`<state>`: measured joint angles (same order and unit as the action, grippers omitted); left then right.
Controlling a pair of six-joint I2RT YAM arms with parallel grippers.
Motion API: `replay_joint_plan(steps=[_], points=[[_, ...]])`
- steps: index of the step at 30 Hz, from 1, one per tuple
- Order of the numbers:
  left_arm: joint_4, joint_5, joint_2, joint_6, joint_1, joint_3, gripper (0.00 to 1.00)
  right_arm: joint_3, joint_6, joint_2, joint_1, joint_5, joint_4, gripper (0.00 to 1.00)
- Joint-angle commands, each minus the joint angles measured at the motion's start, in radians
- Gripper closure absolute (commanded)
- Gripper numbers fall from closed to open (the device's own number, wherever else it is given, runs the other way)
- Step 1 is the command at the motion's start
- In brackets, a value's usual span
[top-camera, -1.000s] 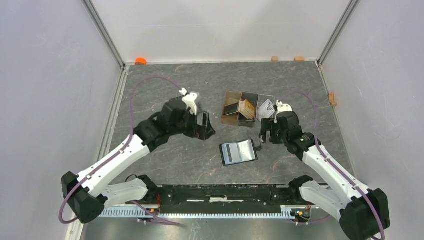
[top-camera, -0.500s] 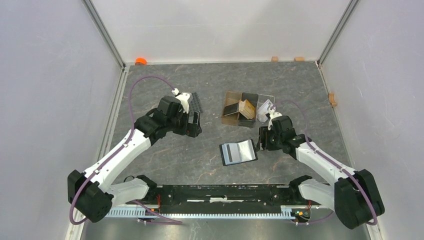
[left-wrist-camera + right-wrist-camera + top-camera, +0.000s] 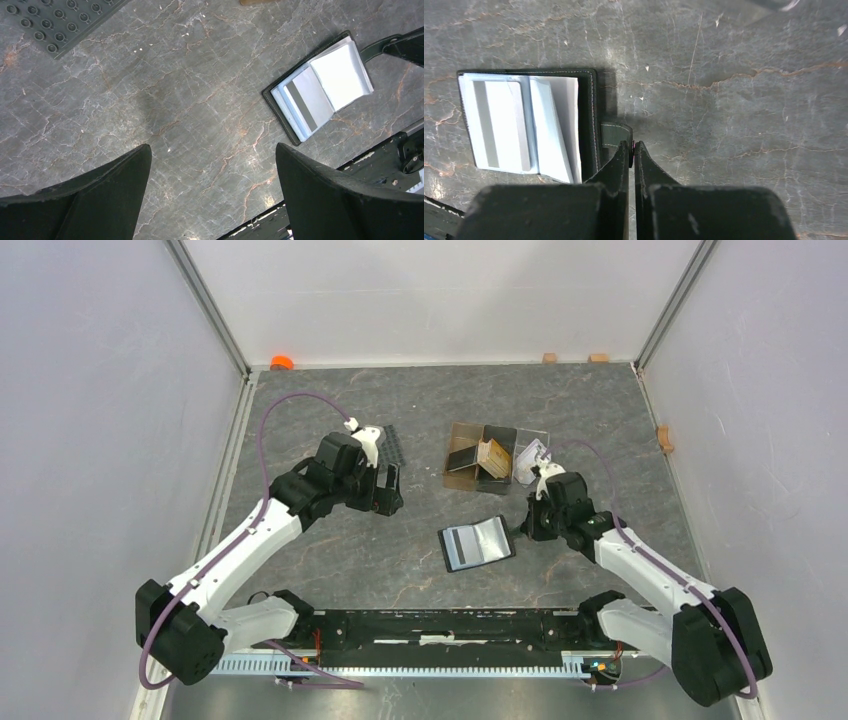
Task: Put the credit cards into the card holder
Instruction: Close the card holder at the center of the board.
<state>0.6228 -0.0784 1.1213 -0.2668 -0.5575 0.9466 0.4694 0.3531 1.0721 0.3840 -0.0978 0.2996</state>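
Note:
The card holder (image 3: pixel 478 543) lies open on the table, black outside and pale blue-grey inside (image 3: pixel 524 125). A whitish card with a grey stripe (image 3: pixel 499 125) sits in its left page, also seen in the left wrist view (image 3: pixel 306 102). My right gripper (image 3: pixel 631 146) is low at the holder's right edge, jaws shut, pinching the end of the strap tab (image 3: pixel 615 134). Tan-orange credit cards (image 3: pixel 492 455) lean in the black middle box, and a whitish printed card (image 3: pixel 532 455) lies in the clear tray. My left gripper (image 3: pixel 213 146) hangs open over bare table, left of the holder.
The brown compartment box (image 3: pixel 468 462) and the clear tray (image 3: pixel 543 438) stand behind the holder. A black gridded mat (image 3: pixel 392 445) lies by the left arm, and its corner (image 3: pixel 55 20) shows in the left wrist view. The arm bases' rail (image 3: pixel 450 630) runs along the near edge.
The right gripper came down to the holder's strap tab and went from open to shut. The left arm drew back to the left, then stayed still and open.

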Motion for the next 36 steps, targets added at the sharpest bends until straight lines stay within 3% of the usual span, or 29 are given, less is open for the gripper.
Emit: replay_joint_plan(steps=[1, 7, 12, 19, 26, 30, 36], points=[[-0.015, 0.014, -0.013, 0.049, 0.006, -0.009, 0.0, 0.066, -0.045, -0.063, -0.001, -0.003, 0.007, 1.0], [-0.014, -0.012, 0.003, 0.045, 0.006, -0.009, 0.0, 0.115, -0.045, -0.126, 0.082, -0.013, 0.03, 1.0], [-0.015, -0.038, 0.022, 0.041, 0.005, -0.011, 0.0, 0.167, 0.024, -0.097, 0.315, 0.119, 0.019, 1.0], [-0.011, -0.053, 0.031, 0.017, 0.005, -0.009, 0.0, 0.215, 0.119, 0.041, 0.618, 0.372, 0.002, 1.0], [-0.085, -0.162, -0.021, -0.158, 0.005, -0.111, 0.0, 0.272, 0.197, 0.216, 0.836, 0.462, -0.095, 1.0], [-0.141, -0.116, -0.088, -0.261, 0.005, -0.232, 0.0, 0.326, 0.261, 0.266, 0.888, 0.569, -0.038, 1.0], [-0.276, -0.108, -0.19, -0.394, 0.004, -0.437, 0.02, 0.384, 0.303, 0.218, 0.872, 0.773, 0.208, 1.0]])
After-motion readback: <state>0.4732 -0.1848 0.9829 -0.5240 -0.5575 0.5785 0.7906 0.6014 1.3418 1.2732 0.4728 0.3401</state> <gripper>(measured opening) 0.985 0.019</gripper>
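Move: The right fingers are already shut on the strap of the card holder. The card holder lies open, its middle about 10 cm to this hand's left, 3 cm back and 2 cm below. The divided tray is some 17 cm ahead and 5 cm left of the same hand. From the empty left hand, the card holder is roughly 12 cm back, 18 cm right and 14 cm below, with the black mat about 9 cm ahead and 6 cm left. Leftward and back, the right hand carries the card holder by its strap towards the left arm's side, some 17 cm across, rising on the way, dipping, then rising again and easing forward at the end while swinging counter-clockwise. Late on, the wide-open left hand sinks and draws back about 10 cm towards the card holder, tipping its fingers more steeply down, still not touching it. ##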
